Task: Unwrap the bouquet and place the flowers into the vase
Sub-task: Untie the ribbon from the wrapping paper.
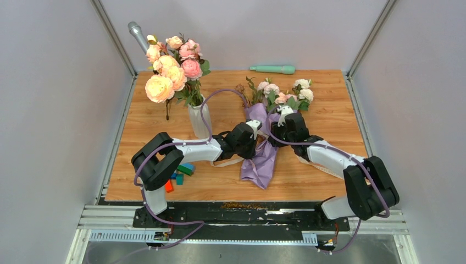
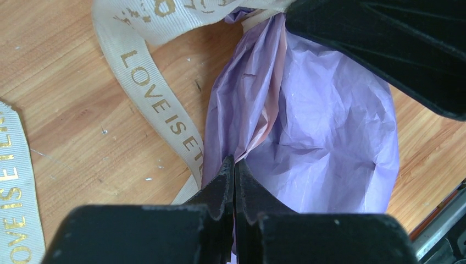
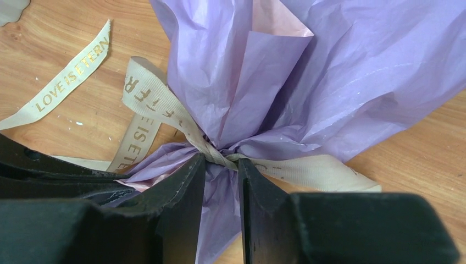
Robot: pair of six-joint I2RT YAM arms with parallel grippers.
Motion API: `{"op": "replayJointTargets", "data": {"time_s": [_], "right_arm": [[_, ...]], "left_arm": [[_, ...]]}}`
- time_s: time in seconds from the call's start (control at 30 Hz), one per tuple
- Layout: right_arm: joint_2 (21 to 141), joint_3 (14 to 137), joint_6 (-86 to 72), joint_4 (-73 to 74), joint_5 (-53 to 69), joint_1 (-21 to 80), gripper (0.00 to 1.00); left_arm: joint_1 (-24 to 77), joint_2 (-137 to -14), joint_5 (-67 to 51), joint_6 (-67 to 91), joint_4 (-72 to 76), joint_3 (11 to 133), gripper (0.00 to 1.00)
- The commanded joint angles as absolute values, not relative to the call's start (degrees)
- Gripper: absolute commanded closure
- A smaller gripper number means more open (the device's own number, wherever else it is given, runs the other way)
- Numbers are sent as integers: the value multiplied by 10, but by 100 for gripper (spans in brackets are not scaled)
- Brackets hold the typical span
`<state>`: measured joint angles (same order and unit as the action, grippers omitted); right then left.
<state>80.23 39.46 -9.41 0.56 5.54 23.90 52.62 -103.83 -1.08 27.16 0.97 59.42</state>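
Note:
The bouquet (image 1: 259,160) lies mid-table, its small white and pink flowers (image 1: 286,93) pointing to the far side. Its lilac paper (image 2: 329,137) is still gathered at the neck by the beige ribbon (image 3: 156,102). My left gripper (image 2: 235,163) is shut on a fold of that paper, seen from above at the wrap's left edge (image 1: 255,127). My right gripper (image 3: 221,160) stands with its jaws a little apart astride the tied neck, with bunched paper between them. The ribbed white vase (image 1: 197,122) stands left of the bouquet, close to my left arm.
Large peach and pink blooms (image 1: 170,71) fill the vase. A green tube (image 1: 272,69) lies at the back edge and a grey microphone (image 1: 137,34) leans in the back left corner. Coloured blocks (image 1: 181,173) sit under my left arm. Loose ribbon ends (image 2: 16,181) trail on the wood.

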Motion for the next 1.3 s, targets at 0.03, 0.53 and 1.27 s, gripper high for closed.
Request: {"op": "replayJointTargets", "data": {"time_s": [0.03, 0.53, 1.27], "right_arm": [[823, 423, -97, -22, 30, 230, 80], [808, 408, -166, -2, -161, 228, 100], [744, 381, -145, 17, -96, 132, 100]], "left_arm": [[523, -1018, -11, 266, -14, 601, 100], [523, -1013, -8, 271, -7, 579, 100], [523, -1012, -2, 275, -5, 570, 100]]}}
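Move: The ribbon's knot round the waist of the bouquet sits almost between the right hand's parted fingertips, about 1 cm ahead and 1 cm below; the flower heads are some 16 cm ahead of that hand and 5 cm to its right. From the left hand, already shut on the wrapping paper, the knot lies roughly 7 cm ahead and 5 cm right, about level in height. The paper's loose end spreads about 5 cm behind and 1 cm right of the left hand, 2 cm lower. The ribbon at the knot is pinched by the right hand's fingers, which close fully as they ease about 1 cm forward and down; it is then drawn some 5 cm to the right, the wrist turning nearly 20 degrees clockwise and the hand rising slightly late on. Meanwhile the left hand keeps its pinch on the paper, lifting about 1.5 cm and edging forward and right. ##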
